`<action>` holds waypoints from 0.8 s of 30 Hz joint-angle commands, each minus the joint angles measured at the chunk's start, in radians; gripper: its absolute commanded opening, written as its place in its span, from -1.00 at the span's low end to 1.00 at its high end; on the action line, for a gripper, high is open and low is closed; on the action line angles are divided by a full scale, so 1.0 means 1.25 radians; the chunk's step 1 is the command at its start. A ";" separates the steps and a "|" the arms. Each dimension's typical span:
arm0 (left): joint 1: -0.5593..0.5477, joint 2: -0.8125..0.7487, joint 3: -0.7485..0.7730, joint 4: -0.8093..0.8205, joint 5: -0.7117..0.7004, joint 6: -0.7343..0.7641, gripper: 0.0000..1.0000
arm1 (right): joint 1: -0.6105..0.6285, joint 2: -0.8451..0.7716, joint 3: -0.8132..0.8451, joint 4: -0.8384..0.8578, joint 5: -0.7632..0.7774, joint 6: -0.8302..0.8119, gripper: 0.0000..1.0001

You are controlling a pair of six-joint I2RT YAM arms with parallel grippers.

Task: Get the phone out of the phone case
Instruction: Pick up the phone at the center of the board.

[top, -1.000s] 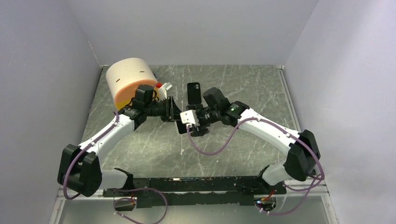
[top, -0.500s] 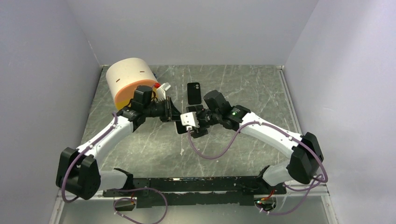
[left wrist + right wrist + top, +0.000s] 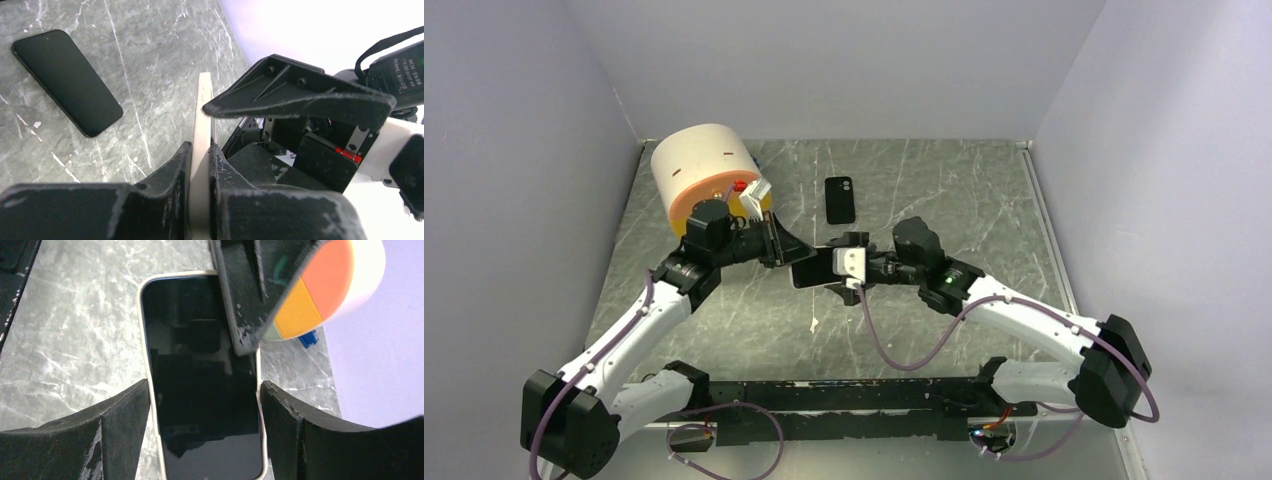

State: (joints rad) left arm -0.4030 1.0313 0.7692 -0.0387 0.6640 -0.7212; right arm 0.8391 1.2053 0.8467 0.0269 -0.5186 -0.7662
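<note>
A black-screened phone (image 3: 202, 390) in a cream phone case (image 3: 145, 340) hangs above the table between both arms, and shows as a dark slab (image 3: 807, 271) in the top view. My right gripper (image 3: 205, 385) is shut across the case's width, one finger on each long side. My left gripper (image 3: 201, 147) is shut on the case's edge (image 3: 204, 110), which I see end-on as a thin cream strip between its fingers. One left finger (image 3: 245, 300) covers the phone's upper right corner in the right wrist view.
A second black phone (image 3: 840, 200) lies flat on the marble table (image 3: 984, 200) behind the grippers, and another lies under them, seen in the left wrist view (image 3: 67, 82). A cream tub (image 3: 701, 170) with an orange and yellow face lies at the back left. Walls close in on three sides.
The left gripper has closed onto the case's edge. Both arms have risen a little, carrying the cased phone higher above the table.
</note>
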 commanded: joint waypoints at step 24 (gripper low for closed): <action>0.037 -0.100 0.078 -0.097 0.015 0.158 -0.95 | -0.224 -0.042 -0.124 0.321 -0.253 0.597 0.98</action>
State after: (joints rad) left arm -0.3603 0.9508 0.8272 -0.2554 0.6212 -0.5343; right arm 0.5625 1.1454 0.7414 0.2115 -0.6807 -0.2729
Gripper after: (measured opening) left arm 0.163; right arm 0.989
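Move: Between the hands, clear of the table, is the cream-edged phone: its middle lies about 1 cm left of the right hand, level with it in depth and height, and some 3 cm back and 3 cm right of the left hand, 1 cm below it. From the right hand, the flat black phone is about 7 cm ahead, 3 cm right and 15 cm below; the face-down black phone is about 26 cm ahead, 2 cm right, equally low. Opening off the long edges of the cream-edged phone, the right fingers let go and the hand draws clear about 5 cm to the right and 4 cm forward, spreading almost fully, its tips rising as the wrist rolls some 20 degrees. The left hand keeps its pinch, carrying the phone nearly 3 cm left, with a small dip and recovery in height. ##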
